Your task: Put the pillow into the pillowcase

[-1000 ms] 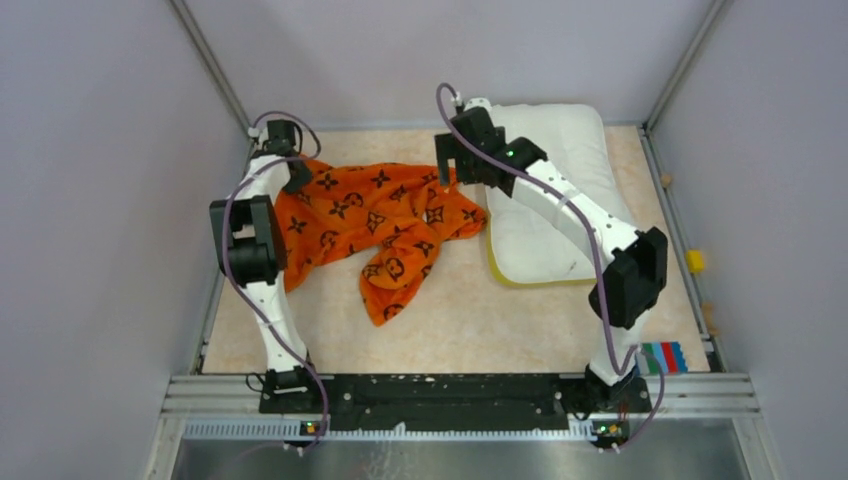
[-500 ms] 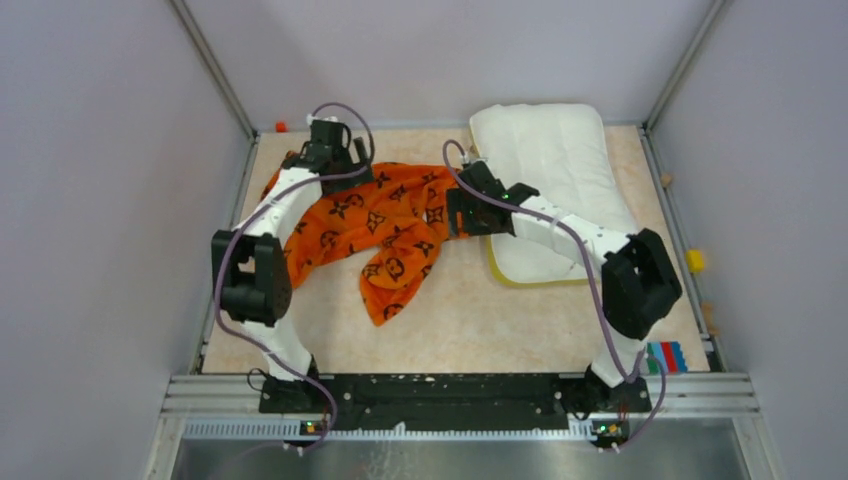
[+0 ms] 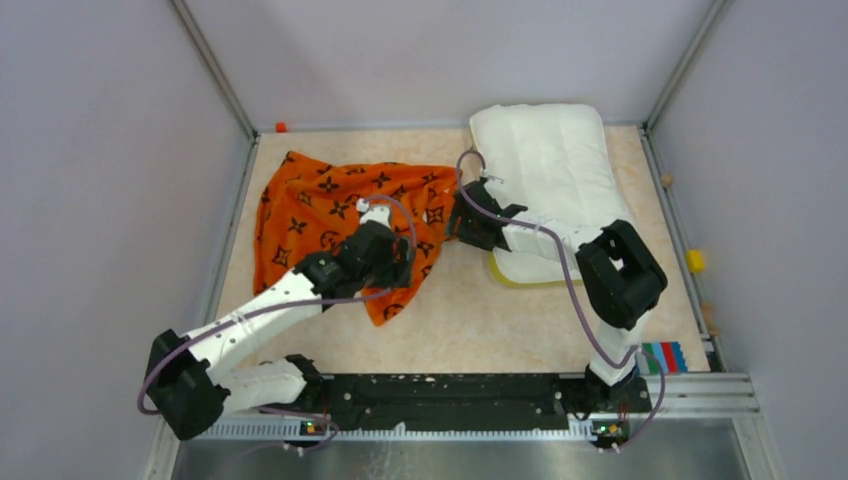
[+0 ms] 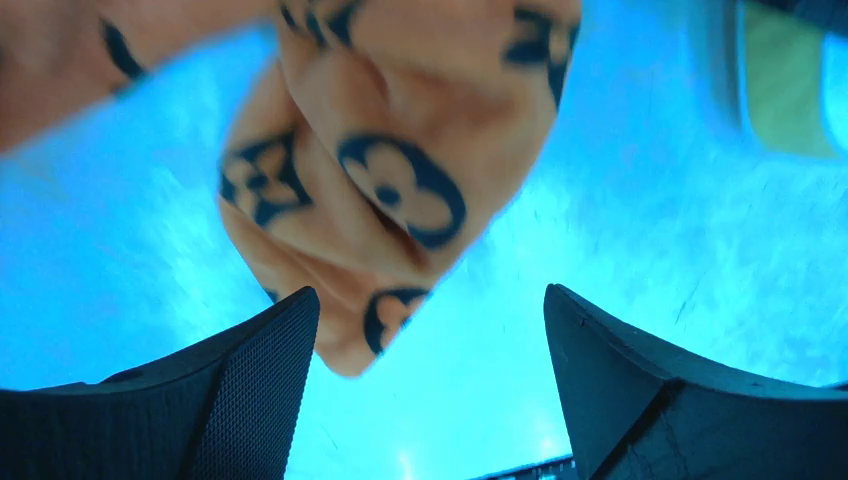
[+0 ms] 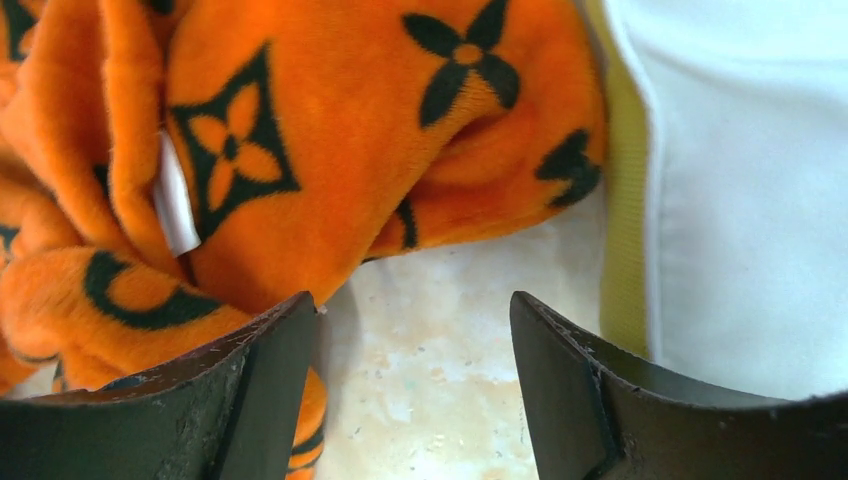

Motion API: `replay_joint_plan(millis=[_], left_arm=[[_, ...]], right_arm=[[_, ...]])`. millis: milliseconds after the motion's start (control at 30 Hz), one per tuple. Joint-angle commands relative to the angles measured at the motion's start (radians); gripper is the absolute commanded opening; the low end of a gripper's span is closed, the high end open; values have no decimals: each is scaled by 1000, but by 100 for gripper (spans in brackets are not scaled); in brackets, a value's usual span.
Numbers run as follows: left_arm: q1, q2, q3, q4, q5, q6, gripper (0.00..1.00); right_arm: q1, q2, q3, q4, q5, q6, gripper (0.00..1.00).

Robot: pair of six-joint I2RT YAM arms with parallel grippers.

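Note:
The orange pillowcase [image 3: 330, 205] with black motifs lies crumpled on the left half of the table, one corner hanging toward the front. To its right lies the white quilted pillow [image 3: 550, 160], with yellow trim on its near edge. My left gripper [image 3: 398, 266] hovers open over that front corner; in the left wrist view the fabric tip [image 4: 390, 150] sits beside the left finger, ungripped by the left gripper [image 4: 430, 340]. My right gripper [image 3: 462, 222] is low and open, over bare table between pillowcase [image 5: 330, 140] and pillow [image 5: 750, 180], and the right gripper [image 5: 415, 320] holds nothing.
Grey walls close in the table on three sides, with metal rails along the edges. A small yellow object [image 3: 694, 261] sits outside the right rail, and a striped coloured block [image 3: 664, 357] lies on the table's front right corner. A small red item [image 3: 281, 127] sits at the back left corner.
My left gripper let go at the pillowcase's back left corner and swung forward to its front corner. The cloth now lies flatter at the back. My right gripper dropped toward the gap beside the pillow.

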Motion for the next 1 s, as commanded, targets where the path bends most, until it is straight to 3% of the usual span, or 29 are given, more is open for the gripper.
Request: replay_joint_plan(millis=[0, 200, 533, 667, 800, 833, 967], left_arm=[[-155, -38, -102, -60, -119, -165, 88], [-257, 16, -192, -24, -178, -246, 87], [-261, 234, -229, 124, -175, -230, 79], [-253, 308, -240, 147, -192, -236, 55], [-238, 336, -247, 157, -171, -220, 8], [-236, 322, -241, 147, -157, -213, 0], [-236, 155, -169, 57, -16, -146, 0]], right_arm=[[-7, -17, -65, 110, 77, 135, 70], [-19, 21, -57, 149, 118, 155, 68], [-55, 122, 7, 141, 173, 131, 55], [-55, 174, 67, 122, 191, 96, 46], [-53, 190, 161, 38, 223, 39, 11], [-51, 177, 176, 27, 237, 12, 2], [-38, 117, 345, -100, 309, -151, 0]])
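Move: The pillowcase's near corner lies some 13 cm below the left hand, about 5 cm back and 2 cm to its right; the pillow's middle is roughly 30 cm right and 15 cm ahead of that hand. From the right hand, the pillowcase's right corner is about 6 cm ahead, 2 cm right and 3 cm below. The case's white label lies some 7 cm left and 4 cm ahead, the pillow's middle about 18 cm right and 8 cm ahead. Left hand sinks about 13 cm and back, right reaches 6 cm forward and down, each pinching a pillowcase corner. ##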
